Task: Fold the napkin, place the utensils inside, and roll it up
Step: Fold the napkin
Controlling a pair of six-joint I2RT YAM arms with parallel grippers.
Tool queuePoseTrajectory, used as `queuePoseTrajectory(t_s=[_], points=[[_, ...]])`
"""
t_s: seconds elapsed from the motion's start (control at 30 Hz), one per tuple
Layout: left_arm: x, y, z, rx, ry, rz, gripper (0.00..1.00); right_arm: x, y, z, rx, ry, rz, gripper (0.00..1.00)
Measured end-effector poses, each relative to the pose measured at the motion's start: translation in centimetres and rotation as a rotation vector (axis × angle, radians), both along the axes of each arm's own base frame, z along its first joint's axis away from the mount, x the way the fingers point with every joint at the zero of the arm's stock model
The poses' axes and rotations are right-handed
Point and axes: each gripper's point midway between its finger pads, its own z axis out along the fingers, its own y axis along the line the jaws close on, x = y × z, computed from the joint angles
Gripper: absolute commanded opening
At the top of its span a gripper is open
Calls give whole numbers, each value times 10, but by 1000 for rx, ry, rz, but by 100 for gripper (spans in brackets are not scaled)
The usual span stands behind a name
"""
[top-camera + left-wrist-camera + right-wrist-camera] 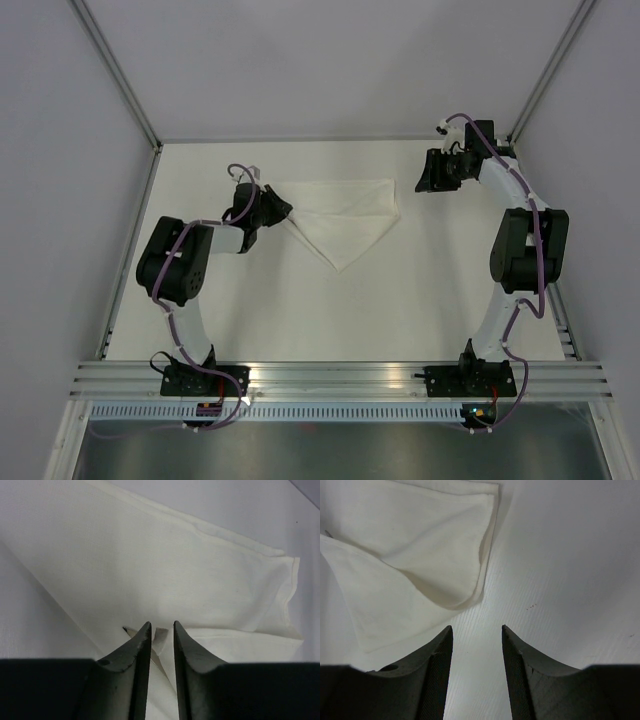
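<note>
The napkin lies folded as a white triangle at the back middle of the table, with one more flap folded over its top. It fills the left wrist view and shows at the upper left of the right wrist view. My left gripper is low at the napkin's left corner, its jaws a narrow gap apart with only cloth showing between them. A shaded corner of the napkin shows just past my left fingertips. My right gripper is open and empty, just right of the napkin.
The white table is walled at the back and on both sides, with metal posts in the corners. A metal rail carrying both arm bases runs along the near edge.
</note>
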Motion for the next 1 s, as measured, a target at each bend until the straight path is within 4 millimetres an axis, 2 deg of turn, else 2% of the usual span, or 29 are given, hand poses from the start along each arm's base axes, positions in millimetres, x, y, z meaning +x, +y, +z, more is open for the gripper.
queuePoseTrajectory(t_s=[0.1,0.27,0.33,0.6,0.73,0.83,1.0], points=[[2,4,1,-6,3,14,46,0,0,2,-3,-3,5,50],[7,23,7,-10,8,57,51,3,2,4,-5,-12,13,50],[13,36,12,-14,5,92,53,3,2,3,-5,-8,15,50],[44,110,36,10,18,315,57,1,4,1,0,3,20,50],[65,127,47,20,13,365,57,2,4,4,1,-2,21,50],[75,131,37,28,38,375,57,3,4,7,1,-9,21,50],[77,134,0,59,136,390,56,7,4,13,0,-26,21,50]])
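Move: Around 10 cm ahead of the left hand and 13 cm to its left, some 4 cm lower, lies the napkin's far-left corner. The tip of the folded-over flap is still right between the left fingertips. The knife, mostly under that flap, has its middle about 8 cm back and 7 cm to the right of the left hand. From the right hand the same corner is roughly 50 cm to the left and 9 cm ahead, 10 cm down. Letting go of the flap tip over the knife, the left fingers spread to a bit over half open as the hand swings about 13 cm left and 8 cm forward to the napkin's far-left corner. It arcs up some 4 to 5 cm, then sinks back to its starting height just short of the corner, having turned some 20 degrees counter-clockwise and finally tipping slightly down. ##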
